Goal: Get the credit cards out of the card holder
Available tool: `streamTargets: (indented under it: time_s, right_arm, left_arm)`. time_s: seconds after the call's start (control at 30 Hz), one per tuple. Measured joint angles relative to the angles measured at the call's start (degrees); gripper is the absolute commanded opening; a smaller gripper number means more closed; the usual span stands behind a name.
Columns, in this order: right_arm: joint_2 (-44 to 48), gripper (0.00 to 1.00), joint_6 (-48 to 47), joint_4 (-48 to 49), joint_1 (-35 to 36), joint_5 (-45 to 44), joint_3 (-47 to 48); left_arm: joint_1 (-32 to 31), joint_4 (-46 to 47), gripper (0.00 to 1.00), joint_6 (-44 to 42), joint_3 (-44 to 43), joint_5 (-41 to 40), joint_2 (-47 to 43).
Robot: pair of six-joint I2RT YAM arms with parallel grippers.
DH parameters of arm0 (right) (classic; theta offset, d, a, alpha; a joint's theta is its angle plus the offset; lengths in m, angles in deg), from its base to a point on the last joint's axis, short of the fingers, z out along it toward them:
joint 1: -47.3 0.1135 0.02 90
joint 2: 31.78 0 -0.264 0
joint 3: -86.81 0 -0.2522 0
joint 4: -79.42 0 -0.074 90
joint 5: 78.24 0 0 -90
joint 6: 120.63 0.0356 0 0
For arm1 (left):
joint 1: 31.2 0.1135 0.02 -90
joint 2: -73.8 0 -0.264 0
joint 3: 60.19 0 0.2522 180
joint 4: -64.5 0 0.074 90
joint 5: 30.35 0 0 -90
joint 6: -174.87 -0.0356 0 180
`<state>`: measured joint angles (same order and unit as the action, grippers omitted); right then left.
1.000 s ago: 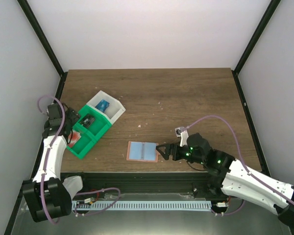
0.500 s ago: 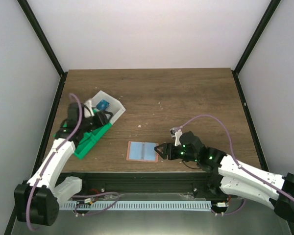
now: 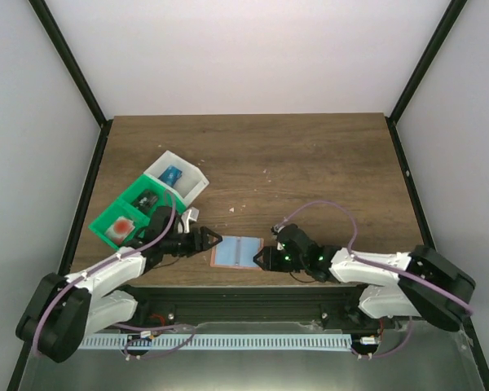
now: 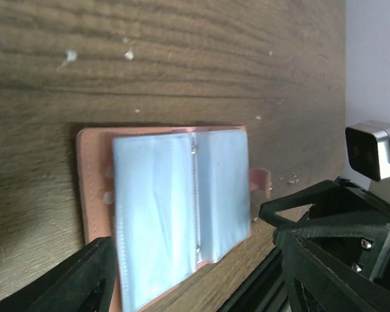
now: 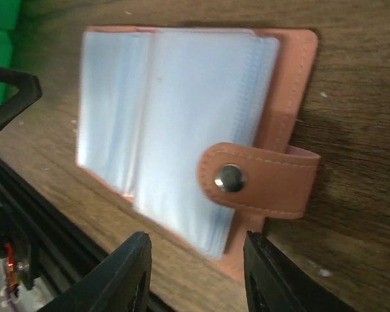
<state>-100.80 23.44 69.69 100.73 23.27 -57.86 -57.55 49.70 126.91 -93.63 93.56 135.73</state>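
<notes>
The card holder (image 3: 236, 252) lies open and flat near the table's front edge, with light blue sleeves (image 4: 175, 201) and salmon edging (image 5: 292, 84). Its snap tab (image 5: 253, 179) is curled up at the right edge. My left gripper (image 3: 210, 240) is open at the holder's left edge, fingers low and wide (image 4: 195, 279). My right gripper (image 3: 261, 259) is open at the right edge, its fingers (image 5: 198, 273) apart just short of the tab corner. A blue credit card (image 3: 173, 173) lies in the white tray. A dark one (image 3: 149, 199) and a red and white one (image 3: 124, 226) lie in the green tray.
The green tray (image 3: 106, 218) and the white tray (image 3: 197, 181) sit at the left, behind my left arm. The table's front edge runs just below the holder. The two grippers face each other across the holder, close together.
My left arm has swung from the green tray to the holder's left edge. My right gripper has moved left to the holder's right edge, and its jaws have narrowed.
</notes>
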Motion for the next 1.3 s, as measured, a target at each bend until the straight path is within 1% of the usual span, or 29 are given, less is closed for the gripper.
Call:
streamTargets:
  time_s: [0.1,0.23,0.33,0.4,0.6,0.7,0.73,0.83,0.87,0.93,0.97,1.03,1.07,1.13,1.17,1.3]
  right_arm:
    - [-4.24,0.36,0.70,1.44,0.00,-0.46,0.04]
    - [-6.60,0.30,0.63,2.03,0.00,-2.78,0.59]
    - [-7.80,0.26,0.35,2.27,0.00,-4.81,1.33]
    - [-8.41,0.24,0.11,2.95,0.00,-6.08,1.42]
    - [-10.25,0.20,-0.22,5.99,-0.09,-8.66,1.42]
    - [-11.26,0.19,-0.28,7.74,-0.39,-8.85,1.42]
    - [-11.45,0.19,-0.31,8.11,-0.46,-8.94,1.42]
    - [-11.80,0.19,-0.26,8.92,-0.48,-9.25,1.40]
    - [-11.82,0.19,-0.22,9.03,-0.50,-9.35,1.36]
    - [-11.80,0.19,-0.11,9.60,-0.55,-9.51,1.03]
    - [-11.80,0.19,0.02,9.94,-0.55,-9.60,0.87]
    - [-11.80,0.19,0.22,10.49,-0.59,-9.60,0.57]
    - [-11.80,0.19,0.31,10.78,-0.59,-9.60,0.42]
    - [-11.80,0.19,0.52,11.17,-0.59,-9.60,0.24]
    - [-11.80,0.19,0.68,11.39,-0.59,-9.62,0.13]
    - [-11.78,0.19,0.90,11.65,-0.63,-9.60,0.00]
  left_arm:
    - [-0.11,5.25,0.63,0.98,2.93,0.94,2.69]
    - [-0.22,12.00,0.50,2.67,6.12,3.15,8.04]
    - [-0.28,16.11,0.39,3.15,6.40,4.48,11.34]
    - [-0.33,18.56,0.35,3.13,6.40,4.90,13.03]
    - [-0.35,24.33,0.18,3.93,6.40,6.01,18.36]
    - [-0.44,26.93,0.02,4.74,6.25,6.62,20.63]
    - [-0.48,28.13,0.00,5.16,6.21,7.02,21.51]
    - [-0.83,31.85,0.00,6.86,5.95,8.28,23.39]
    - [-1.05,32.65,0.02,7.34,5.70,8.59,23.52]
    - [-1.73,33.97,0.14,8.46,4.87,9.07,23.52]
    - [-2.23,34.88,0.17,9.01,4.28,9.38,23.52]
    - [-2.91,36.46,0.18,9.97,3.43,9.88,23.52]
    - [-3.10,37.13,0.15,10.54,3.13,10.01,23.50]
    - [-3.30,37.90,0.03,11.04,2.86,10.12,23.39]
    - [-3.32,37.83,0.00,11.23,2.86,10.12,23.28]
    - [-3.37,37.18,0.00,10.64,2.84,9.90,22.82]
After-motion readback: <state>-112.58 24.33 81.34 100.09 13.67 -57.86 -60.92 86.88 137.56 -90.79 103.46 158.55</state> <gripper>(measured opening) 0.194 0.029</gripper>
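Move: The left hand's target, the holder's left clear sleeves, lies about 3 cm to its right, 3 cm back and 5 cm below; the right sleeves lie on the same level, 10 cm right and 4 cm back. The green tray is 24 cm left and 8 cm ahead. From the right hand, the card holder's middle is roughly 6 cm left, 2 cm ahead and 3 cm down, its snap strap about 3 cm straight ahead. Down about 5 cm goes the left hand, easing back slightly and closing on the left sleeves' outer edge, then up some 4 cm and right 3 cm with it, briefly loosening and shutting again. Meanwhile the right hand sinks 3 cm to the holder's right edge by the strap and slides about 4 cm forward, narrowing its fingers around that edge before staying there. ##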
